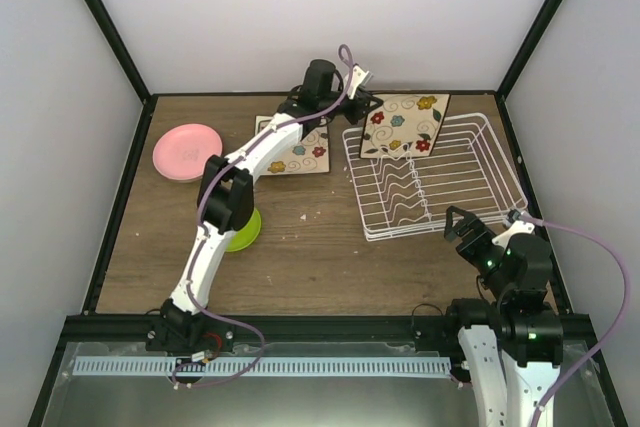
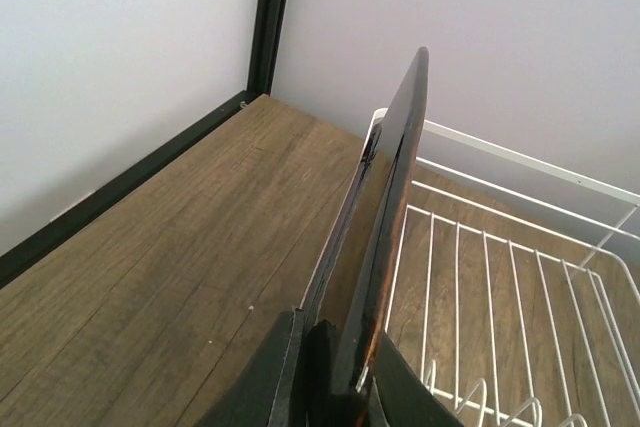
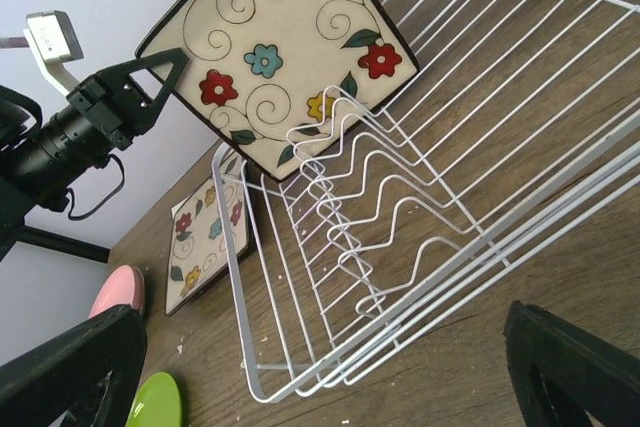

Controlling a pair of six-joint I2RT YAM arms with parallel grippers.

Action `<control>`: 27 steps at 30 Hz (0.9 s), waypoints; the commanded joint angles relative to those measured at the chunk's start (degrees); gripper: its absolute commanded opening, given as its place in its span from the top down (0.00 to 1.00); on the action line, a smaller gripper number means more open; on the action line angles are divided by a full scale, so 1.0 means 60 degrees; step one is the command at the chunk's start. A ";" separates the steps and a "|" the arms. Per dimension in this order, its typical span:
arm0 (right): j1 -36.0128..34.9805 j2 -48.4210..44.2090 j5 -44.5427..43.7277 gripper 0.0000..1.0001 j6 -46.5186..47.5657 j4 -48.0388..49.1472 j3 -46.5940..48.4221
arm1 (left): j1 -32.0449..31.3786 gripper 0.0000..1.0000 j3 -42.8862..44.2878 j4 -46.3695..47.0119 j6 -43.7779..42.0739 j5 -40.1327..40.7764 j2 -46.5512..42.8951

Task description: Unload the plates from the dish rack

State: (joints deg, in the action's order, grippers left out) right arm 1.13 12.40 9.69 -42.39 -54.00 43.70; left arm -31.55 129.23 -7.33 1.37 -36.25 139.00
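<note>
A square cream plate with coloured flowers [image 1: 405, 125] stands tilted at the far end of the white wire dish rack [image 1: 470, 162], its lower edge behind the wavy dividers [image 3: 400, 197]. My left gripper [image 1: 366, 107] is shut on this plate's left edge. In the left wrist view the plate [image 2: 396, 187] runs edge-on between the dark fingers [image 2: 270, 377]. The right wrist view shows its flowered face [image 3: 280, 37]. My right gripper [image 1: 463, 225] hangs open just in front of the rack's near right corner, holding nothing.
A second flowered square plate [image 1: 297, 152] lies flat on the table left of the rack. A pink round plate [image 1: 187, 151] sits at the far left. A lime-green plate [image 1: 245, 232] lies partly under my left arm. Walls and a black frame [image 1: 110, 37] surround the table.
</note>
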 commanded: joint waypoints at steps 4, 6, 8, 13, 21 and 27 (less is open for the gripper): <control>-0.0082 -0.0284 0.0024 0.00 -0.0152 -0.0149 0.0006 | -0.0074 0.96 0.0420 0.2239 0.0950 -0.0984 -0.1903; -0.0074 -0.0285 0.0025 0.00 -0.0166 -0.0177 0.0024 | -0.0074 0.96 0.0423 0.2328 0.0966 -0.0978 -0.1956; -0.0085 -0.0281 0.0018 0.00 -0.0185 -0.0192 0.0040 | -0.0095 0.96 0.0413 0.2398 0.0963 -0.0971 -0.2031; -0.0085 -0.0309 0.0023 0.00 -0.0257 -0.0239 0.0043 | -0.0322 0.96 -0.0109 0.2560 0.0218 -0.0714 -0.2498; -0.0085 -0.0390 -0.0011 0.00 -0.0336 -0.0286 0.0037 | -0.1133 0.96 -0.2374 0.3741 -0.1464 0.0279 -0.3921; -0.0085 -0.0481 -0.0092 0.00 -0.0356 -0.0463 0.0105 | -0.1321 0.96 -0.3483 0.4675 -0.1592 0.0905 -0.4585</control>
State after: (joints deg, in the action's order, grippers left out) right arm 1.13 10.50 9.76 -44.10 -55.22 43.70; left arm -38.30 108.95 3.11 -7.86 -30.11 117.91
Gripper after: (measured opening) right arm 0.998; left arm 0.087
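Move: The left fingers keep the flowered square plate by its left edge, its middle some 9 cm right, 1 cm ahead and 6 cm below; the dish rack's middle is about 22 cm right, 10 cm back and 18 cm down. The stacked square plates lie roughly 18 cm left, 5 cm back and 22 cm below. From the right hand the flowered plate is about 33 cm ahead, 12 cm left and 7 cm lower. Still pinching the flowered plate, the left hand lifts about 10 cm and draws 9 cm back, tilting upward. ##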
